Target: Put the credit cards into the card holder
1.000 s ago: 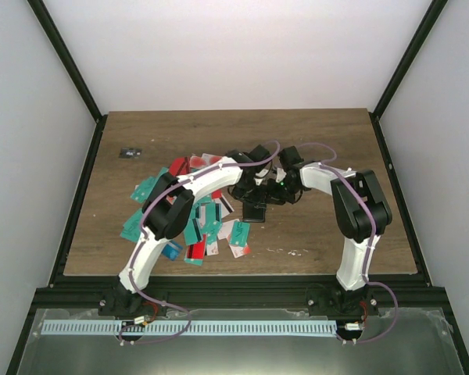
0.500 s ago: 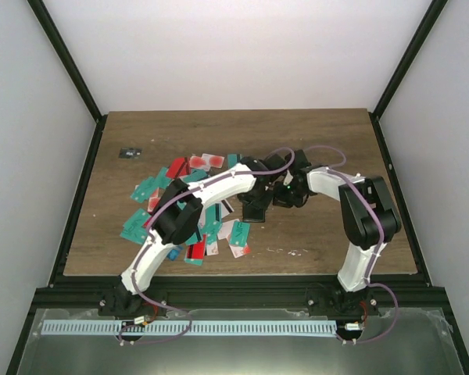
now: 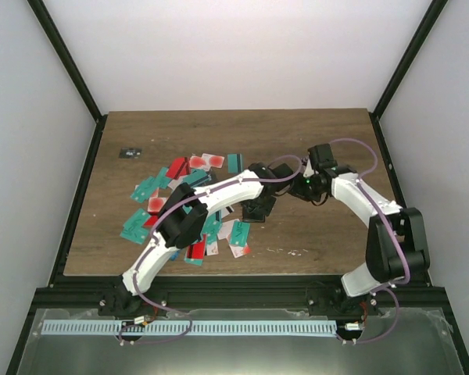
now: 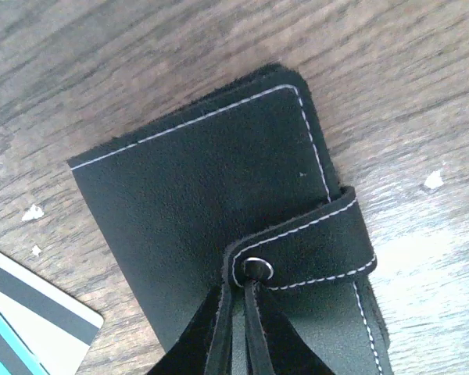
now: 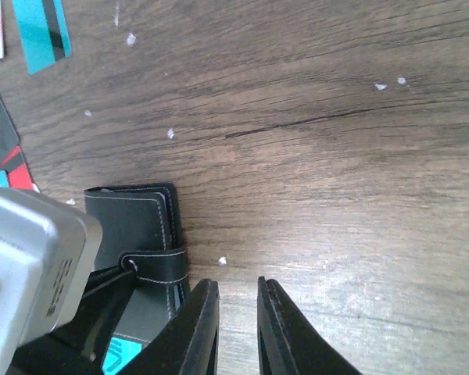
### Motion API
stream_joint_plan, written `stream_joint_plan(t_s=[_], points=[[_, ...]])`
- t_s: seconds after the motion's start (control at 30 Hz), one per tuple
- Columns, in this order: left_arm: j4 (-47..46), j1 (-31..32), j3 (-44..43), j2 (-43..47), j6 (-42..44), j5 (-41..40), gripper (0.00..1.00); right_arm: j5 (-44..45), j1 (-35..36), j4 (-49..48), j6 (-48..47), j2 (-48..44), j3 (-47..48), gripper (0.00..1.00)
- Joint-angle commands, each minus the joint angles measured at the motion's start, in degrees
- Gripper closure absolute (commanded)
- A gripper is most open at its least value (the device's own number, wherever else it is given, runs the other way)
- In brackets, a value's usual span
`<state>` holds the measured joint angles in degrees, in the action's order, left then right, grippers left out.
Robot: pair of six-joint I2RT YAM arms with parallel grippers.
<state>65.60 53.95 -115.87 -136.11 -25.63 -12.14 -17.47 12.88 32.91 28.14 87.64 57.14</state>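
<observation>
The black card holder (image 3: pixel 258 209) lies folded shut on the wooden table, its tab snapped across the cover (image 4: pixel 211 195). My left gripper (image 4: pixel 246 293) is shut, and its tips rest against the snap on the tab. My right gripper (image 5: pixel 237 293) hovers over bare wood just right of the card holder (image 5: pixel 133 223). Its jaws stand a narrow gap apart with nothing between them. The credit cards (image 3: pixel 187 207), teal, red and white, lie scattered left of the holder. One striped card (image 4: pixel 23 312) lies close to it, and a teal card (image 5: pixel 41 23) lies farther off.
A tiny dark object (image 3: pixel 129 152) sits near the table's back left corner. The table (image 3: pixel 328 234) is ringed by a black frame and white walls. My left arm (image 3: pixel 211 195) stretches over the pile of cards.
My right gripper has drawn back to the right, away from the card holder, and its jaws have parted slightly. My left gripper has barely moved, staying on the holder.
</observation>
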Motion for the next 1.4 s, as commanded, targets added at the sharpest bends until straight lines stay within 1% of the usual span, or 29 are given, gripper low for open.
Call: stream_joint_plan(t_s=[0.0, 0.13, 0.3, 0.37, 0.43, 0.6, 0.63, 0.73, 0.8, 0.9, 0.93, 0.97, 1.07, 1.1, 1.13, 1.27, 1.37], points=[[4.68, 2.28, 5.12, -6.1, -0.39, 12.58, 0.9, 0.71, -0.49, 1.94, 0.53, -4.1, -0.7, 0.82], [7.09, 1.88, 1.49, -4.99, 0.02, 9.03, 0.88, 0.28, -0.49, 3.44, 0.08, -5.66, 0.02, 0.82], [7.02, 1.08, 0.7, -1.03, -0.11, 8.84, 0.86, 0.61, -0.49, 5.29, -0.79, -6.66, 2.43, 0.82], [6.51, 0.5, 0.64, 1.44, -0.19, 9.61, 0.84, 0.89, -0.53, 5.48, -1.17, -7.13, 3.48, 0.81], [5.28, -0.27, 0.69, 4.22, -0.3, 11.01, 0.82, 1.22, -0.49, 5.54, -1.5, -7.65, 4.77, 0.75], [2.49, -2.66, 0.74, 11.17, -0.39, 14.19, 0.72, 1.21, -0.52, 5.76, -1.72, -8.78, 7.31, 0.67], [2.28, -3.25, 0.79, 12.26, -0.32, 14.5, 0.7, 1.24, -0.5, 6.03, -1.83, -8.92, 7.88, 0.63], [2.2, -5.47, 1.09, 15.5, 0.14, 14.69, 0.68, 1.88, -0.49, 6.52, -2.23, -10.0, 9.37, 0.47], [1.4, -7.38, 2.24, 18.69, 0.42, 13.97, 0.65, 2.81, -0.49, 6.48, -2.9, -11.34, 10.17, 0.39], [-2.45, -11.57, 6.47, 25.38, 1.44, 12.19, 0.55, 4.2, -0.5, 5.24, -4.16, -14.46, 10.49, 0.18], [-4.46, -13.13, 8.67, 27.91, 2.18, 11.57, 0.49, 4.55, -0.54, 4.48, -4.37, -15.75, 10.26, 0.07], [-6.43, -14.92, 10.89, 30.69, 2.69, 10.89, 0.42, 5.41, -0.54, 4.08, -4.53, -17.02, 10.28, 0.01], [-11.93, -20.69, 17.55, 38.05, 3.99, 10.06, 0.16, 8.61, -0.5, 3.79, -4.61, -20.64, 10.74, 0.0], [-13.1, -22.53, 19.19, 40.26, 4.31, 9.85, 0.05, 9.11, -0.54, 3.19, -4.94, -21.99, 10.52, 0.0], [-14.46, -24.28, 20.89, 42.61, 4.69, 9.62, 0.01, 9.46, -0.52, 2.53, -5.36, -23.51, 9.98, 0.0], [-19.02, -29.95, 27.33, 50.46, 5.3, 7.52, 0.0, 9.99, -0.54, -1.1, -6.15, -29.23, 7.61, 0.0], [-22.08, -31.55, 31.6, 55.88, 5.08, 5.63, 0.0, 9.29, -0.49, -4.12, -6.23, -33.29, 4.92, 0.0]])
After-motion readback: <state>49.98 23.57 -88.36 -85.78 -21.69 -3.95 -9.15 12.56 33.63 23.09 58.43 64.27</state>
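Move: My left fingertips are shut on the strap's snap; the card holder's middle is about 2 cm to their left, 1 cm back and 1 cm below. From that hand, the nearest teal card lies some 10 cm left and 10 cm back, the white striped card about 15 cm left and 2 cm ahead, both 2 cm down. From my right hand the holder is about 12 cm left, 2 cm back and 7 cm below. I ease my left fingertips back off the snap by roughly 2.5 cm, then lift that hand fast and swing it left and forward over the card pile, ending some 24 cm higher, fingers opening wide and tipping to point forward and right. My right hand, already clear of the holder, climbs about 22 cm with a slight drift right, opening wide and tipping its fingers up towards the far edge. ##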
